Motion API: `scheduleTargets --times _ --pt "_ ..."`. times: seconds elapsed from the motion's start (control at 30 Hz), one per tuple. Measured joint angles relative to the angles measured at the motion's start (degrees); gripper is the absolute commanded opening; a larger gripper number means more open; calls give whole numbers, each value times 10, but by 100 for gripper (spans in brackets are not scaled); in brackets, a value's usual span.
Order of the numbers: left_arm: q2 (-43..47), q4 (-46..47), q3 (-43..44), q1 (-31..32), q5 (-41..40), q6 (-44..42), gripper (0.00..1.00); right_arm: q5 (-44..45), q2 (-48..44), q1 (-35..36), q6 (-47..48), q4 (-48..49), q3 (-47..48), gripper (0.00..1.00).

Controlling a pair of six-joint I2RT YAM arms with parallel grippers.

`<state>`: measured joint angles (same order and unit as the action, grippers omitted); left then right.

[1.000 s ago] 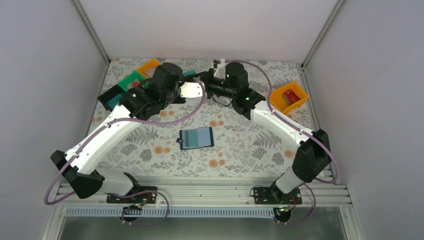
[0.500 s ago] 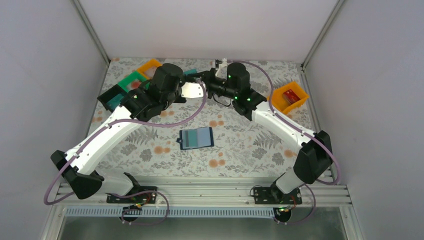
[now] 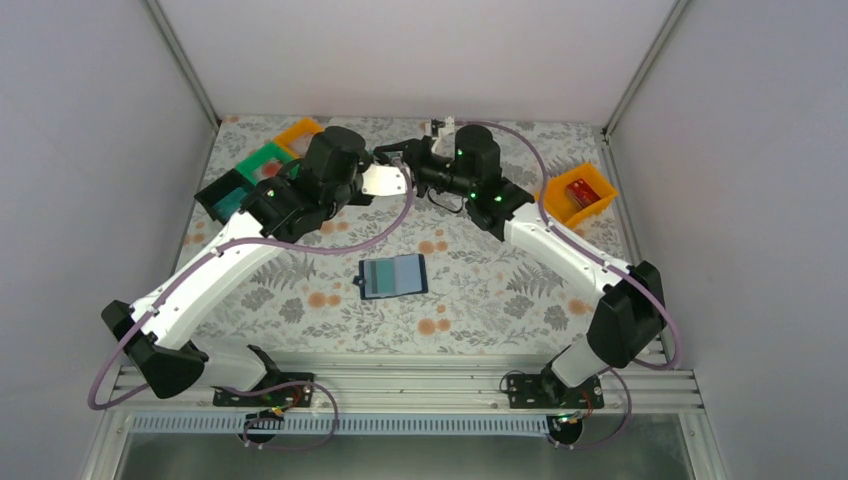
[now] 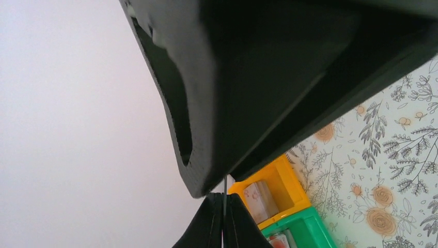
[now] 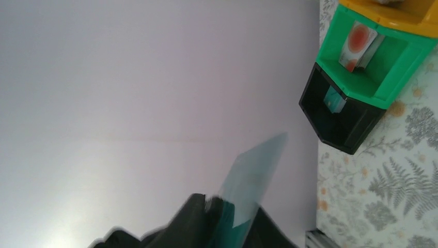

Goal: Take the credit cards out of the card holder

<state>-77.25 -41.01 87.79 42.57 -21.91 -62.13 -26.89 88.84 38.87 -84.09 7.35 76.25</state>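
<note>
The card holder [image 3: 393, 276] lies open on the table's middle, its blue pockets facing up and neither gripper near it. Both grippers meet in the air at the back. My left gripper [image 4: 223, 199] is shut on a thin credit card [image 4: 225, 185], seen edge-on, right under the right arm's black gripper body [image 4: 289, 77]. In the right wrist view a teal credit card [image 5: 255, 173] stands between the blurred fingers of my right gripper [image 5: 243, 206], which have opened away from it. From above, the left gripper [image 3: 381, 156] and the right gripper [image 3: 395, 153] touch tip to tip.
At the back left stand an orange bin [image 3: 299, 130], a green bin [image 3: 262, 160] and a black bin [image 3: 222, 192], each with a card inside. Another orange bin [image 3: 577, 197] with a red item sits at the back right.
My left gripper's jaws have closed onto the card that the right gripper is letting go of. Both wrists shifted only slightly. The card holder has not moved.
</note>
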Motion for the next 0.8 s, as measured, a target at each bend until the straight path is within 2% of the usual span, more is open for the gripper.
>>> scheduleTargets --times 0.07,0.1,0.17,0.3,0.43,0.53,0.67,0.8 --pt "0 2 0 -3 0 10 2 -14 0 -2 12 -4 0 70" --pt "-1 0 0 -8 -1 16 2 -21 -1 -3 18 -3 0 83" --pt "0 1 1 -16 14 30 2 -20 -2 -6 33 -10 0 98" --pt "-1 -15 15 -52 76 66 2 2 -5 -17 103 -62 12 99" --pt "1 -38 7 -139 126 93 2 43 -36 -21 194 -124 40 99" --pt "16 -43 -49 -228 161 92 2 92 -98 -23 271 -160 54 99" --pt "37 -42 -147 -384 199 63 2 150 -182 -28 363 -175 52 99" --pt "24 -36 -186 -539 241 20 2 176 -234 -44 454 -174 22 99"
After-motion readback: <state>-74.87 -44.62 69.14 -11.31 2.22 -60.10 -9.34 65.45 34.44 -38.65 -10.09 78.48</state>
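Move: The credit card is pinched between both my hands, high over the table. From my left hand the black box lies about 34 cm to the left, 7 cm ahead and 33 cm down; the green box is some 25 cm left and 14 cm ahead. The card holder lies 12 cm back and about 5 cm left, far below. From my right hand the black box is roughly 36 cm left and 6 cm ahead. I open my right fingers wide and let go of the card, then draw that hand off to the right and up, roughly 13 cm each way, rolling it some 50 degrees. My left hand keeps its pinch and, after a slow start, sweeps the card about 28 cm left, sinking on the way, towards the black box, swinging counter-clockwise and tipping its fingers down. ##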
